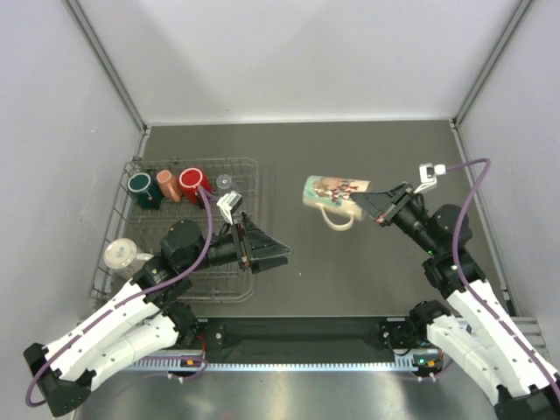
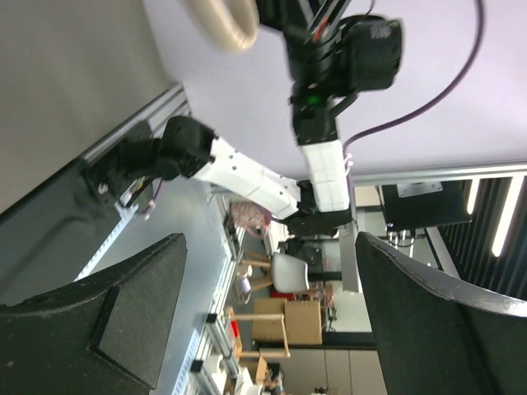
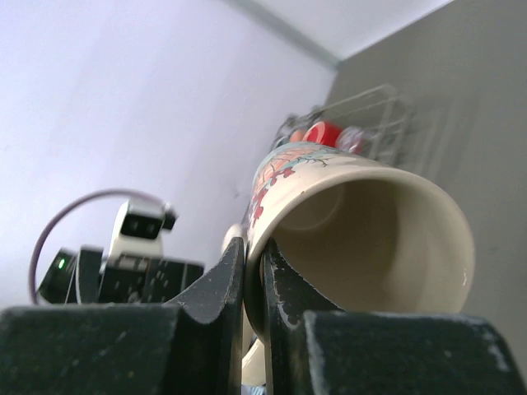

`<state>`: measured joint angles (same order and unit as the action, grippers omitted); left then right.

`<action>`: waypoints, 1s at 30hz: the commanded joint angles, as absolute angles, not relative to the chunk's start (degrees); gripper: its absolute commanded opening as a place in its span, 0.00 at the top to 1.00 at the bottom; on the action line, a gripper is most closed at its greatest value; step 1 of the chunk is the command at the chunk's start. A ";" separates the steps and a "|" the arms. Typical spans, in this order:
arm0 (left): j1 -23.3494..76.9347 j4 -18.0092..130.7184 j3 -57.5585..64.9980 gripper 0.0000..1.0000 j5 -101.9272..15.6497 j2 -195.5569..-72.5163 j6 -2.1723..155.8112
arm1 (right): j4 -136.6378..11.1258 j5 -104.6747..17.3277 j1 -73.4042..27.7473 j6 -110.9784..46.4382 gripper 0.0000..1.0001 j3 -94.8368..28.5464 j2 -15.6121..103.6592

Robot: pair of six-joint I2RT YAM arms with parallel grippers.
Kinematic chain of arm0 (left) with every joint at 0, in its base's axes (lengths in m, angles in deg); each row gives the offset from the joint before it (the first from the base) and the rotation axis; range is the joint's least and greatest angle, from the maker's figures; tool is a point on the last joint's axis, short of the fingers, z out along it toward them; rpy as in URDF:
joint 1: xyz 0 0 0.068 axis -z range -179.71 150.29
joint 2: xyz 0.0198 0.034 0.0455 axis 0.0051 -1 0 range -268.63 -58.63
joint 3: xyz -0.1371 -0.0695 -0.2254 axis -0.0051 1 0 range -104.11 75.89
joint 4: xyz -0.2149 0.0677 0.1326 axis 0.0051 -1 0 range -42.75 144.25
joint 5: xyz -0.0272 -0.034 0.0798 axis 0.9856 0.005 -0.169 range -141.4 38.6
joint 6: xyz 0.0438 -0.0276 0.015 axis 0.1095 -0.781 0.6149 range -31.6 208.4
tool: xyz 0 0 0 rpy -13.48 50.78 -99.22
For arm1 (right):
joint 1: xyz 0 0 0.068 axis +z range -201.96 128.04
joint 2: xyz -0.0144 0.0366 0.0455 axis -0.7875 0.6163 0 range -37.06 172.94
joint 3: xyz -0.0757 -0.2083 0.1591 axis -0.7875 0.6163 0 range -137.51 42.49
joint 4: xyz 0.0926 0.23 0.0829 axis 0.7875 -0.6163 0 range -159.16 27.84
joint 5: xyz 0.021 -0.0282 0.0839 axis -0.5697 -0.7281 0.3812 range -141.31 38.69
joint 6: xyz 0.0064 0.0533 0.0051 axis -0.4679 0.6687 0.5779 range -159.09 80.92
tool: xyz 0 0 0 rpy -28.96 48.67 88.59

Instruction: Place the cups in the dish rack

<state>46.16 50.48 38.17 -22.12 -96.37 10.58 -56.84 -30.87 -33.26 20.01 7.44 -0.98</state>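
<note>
My right gripper (image 1: 360, 200) is shut on the rim of a cream mug (image 1: 331, 193) with a printed picture, held on its side over the dark table, handle toward the near edge. In the right wrist view the fingers (image 3: 222, 284) pinch the mug's wall (image 3: 362, 239), one inside and one outside. The dish rack (image 1: 249, 164) stands at the left and holds a dark green cup (image 1: 140, 185), a tan cup (image 1: 166, 184), a red mug (image 1: 192, 182) and a tiny clear glass (image 1: 226, 182). My left gripper (image 1: 282, 255) is open and holds nothing at the rack's right edge, pointing right. Its fingers (image 2: 123, 313) stand wide apart.
A pale mug (image 1: 120, 254) sits at the rack's near-left corner, partly behind my left arm. Grey walls close in the table at the left, back and right. The left wrist view looks across at the right arm (image 2: 329, 164) and the room beyond.
</note>
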 commanded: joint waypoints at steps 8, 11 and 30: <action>46.44 61.90 38.01 0.12 -26.53 -98.44 7.02 | -17.80 -48.14 -8.12 21.21 1.00 11.99 4.07; 46.44 61.72 38.18 0.12 -27.49 -98.71 6.75 | -14.45 -51.05 -4.33 18.31 1.00 12.52 5.56; 46.44 65.15 38.89 0.16 -29.78 -102.14 5.87 | 9.02 -54.82 3.41 22.70 1.00 16.20 17.26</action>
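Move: The large mug hangs in the right gripper, pinched at its rim. From the open left gripper its middle is about 12 cm ahead and 11 cm to the right, roughly level. Down in the dish rack, the clear glass stands some 20 cm ahead and 18 cm left of the left hand, the red cup about 9 cm left of that glass. From the right hand, the receiving left gripper lies about 16 cm left and 9 cm back. Still pinching the mug's rim, the right hand brings its handle side to the open left fingers: quickly leftward about 12 cm and back some 5, then slower while rising about 3 cm, tilting and turning some 25 degrees. The left hand eases forward nearly 4 cm to meet the mug, fingers staying open around the handle; contact there can't be made out. ##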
